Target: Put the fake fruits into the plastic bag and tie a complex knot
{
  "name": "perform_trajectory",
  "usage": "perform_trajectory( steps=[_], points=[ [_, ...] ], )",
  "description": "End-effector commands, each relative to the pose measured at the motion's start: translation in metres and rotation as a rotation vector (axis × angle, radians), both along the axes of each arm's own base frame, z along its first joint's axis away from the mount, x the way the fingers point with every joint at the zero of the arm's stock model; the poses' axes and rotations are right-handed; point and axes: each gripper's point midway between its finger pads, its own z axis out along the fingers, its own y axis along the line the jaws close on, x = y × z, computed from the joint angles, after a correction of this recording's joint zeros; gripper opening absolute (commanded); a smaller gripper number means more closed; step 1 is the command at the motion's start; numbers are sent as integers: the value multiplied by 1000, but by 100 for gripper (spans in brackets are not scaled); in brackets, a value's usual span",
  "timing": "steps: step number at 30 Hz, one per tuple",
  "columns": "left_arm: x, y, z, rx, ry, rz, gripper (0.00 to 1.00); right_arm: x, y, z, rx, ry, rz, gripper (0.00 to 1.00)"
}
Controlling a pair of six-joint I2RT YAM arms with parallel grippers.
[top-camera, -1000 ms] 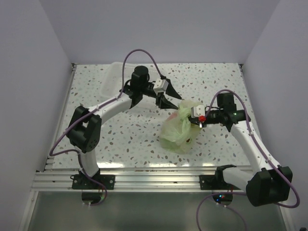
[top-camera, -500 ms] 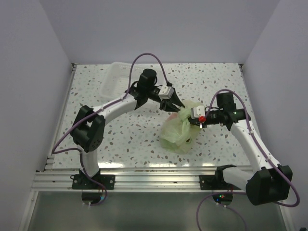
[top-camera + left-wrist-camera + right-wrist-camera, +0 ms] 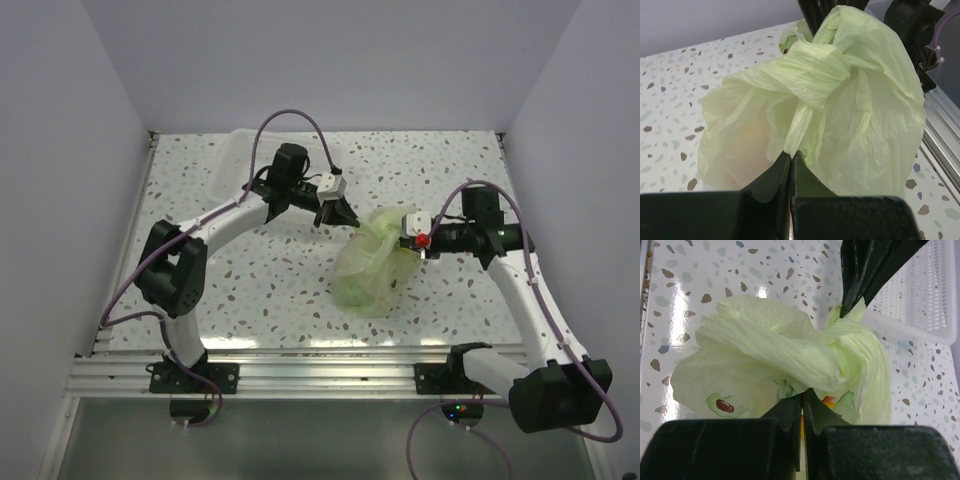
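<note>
The pale green plastic bag (image 3: 372,270) lies bulging mid-table, its handles wound into a knot (image 3: 816,74) on top. My left gripper (image 3: 352,222) is at the bag's upper left, shut on a twisted handle end (image 3: 799,131) that runs out of the knot. Opposite it, my right gripper (image 3: 403,238) is shut on the other bunched strand (image 3: 790,356). Both strands are drawn away from each other. In the right wrist view, a bit of orange-yellow fake fruit (image 3: 829,401) shows through the film; so does a green piece with a brown pit.
A clear-white plastic basket (image 3: 234,160) stands at the back left, behind the left arm, and appears again as the basket (image 3: 920,295) in the right wrist view. Metal rails (image 3: 300,370) run along the near table edge.
My left gripper came in open from the back left, closed on the bag's handle end and pulled back slightly left. The right gripper shifted a little right, stretching the top of the bag.
</note>
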Motion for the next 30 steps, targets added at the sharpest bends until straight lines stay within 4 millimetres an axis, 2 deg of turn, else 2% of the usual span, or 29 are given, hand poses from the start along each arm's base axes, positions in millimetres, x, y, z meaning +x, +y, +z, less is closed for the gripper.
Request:
perform_trajectory(
  steps=[1,5,6,13,17,19,24,26,30],
  points=[
    [19,31,-4,70,-44,122,0,-13,-12,17,-38,-14,-55,0],
    [31,44,-11,104,-62,175,0,-10,-22,17,-59,-30,-145,0],
    [32,46,-12,110,-75,180,0,-1,-28,18,-72,-55,-189,0],
    [38,56,-24,162,-106,213,0,10,-50,37,-77,-126,-378,0],
    [41,63,-28,184,-124,226,0,15,-69,49,-87,-207,-508,0],
    [40,67,-33,200,-132,230,0,24,-81,54,-74,-250,-607,0],
    [42,77,-34,222,-146,251,0,37,-103,67,-45,-292,-781,0],
    [47,83,-33,229,-152,274,0,43,-118,71,-47,-330,-871,0],
    [56,97,-30,251,-174,319,0,43,-133,78,-38,-365,-961,0]
  ],
)
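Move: The bag's half-made knot lies between my hands, roughly level with both: about 6 cm to the right of my left hand and 1 cm nearer me; about 7 cm to the left of my right hand and 3 cm farther out. The fruit-filled bag body hangs some 10 cm below the knot and 5 cm nearer me. The white basket stands about 26 cm left of my left hand, 20 cm farther out and 14 cm lower. I pull the two pinched bag ends apart, away from the knot. My right hand goes about 9 cm right, rising 4 cm and easing slightly forward late on, while it swings some 40 degrees clockwise; my left hand draws its tail about 5 cm left, also forward and down a little. Both grippers stay shut on the plastic. ##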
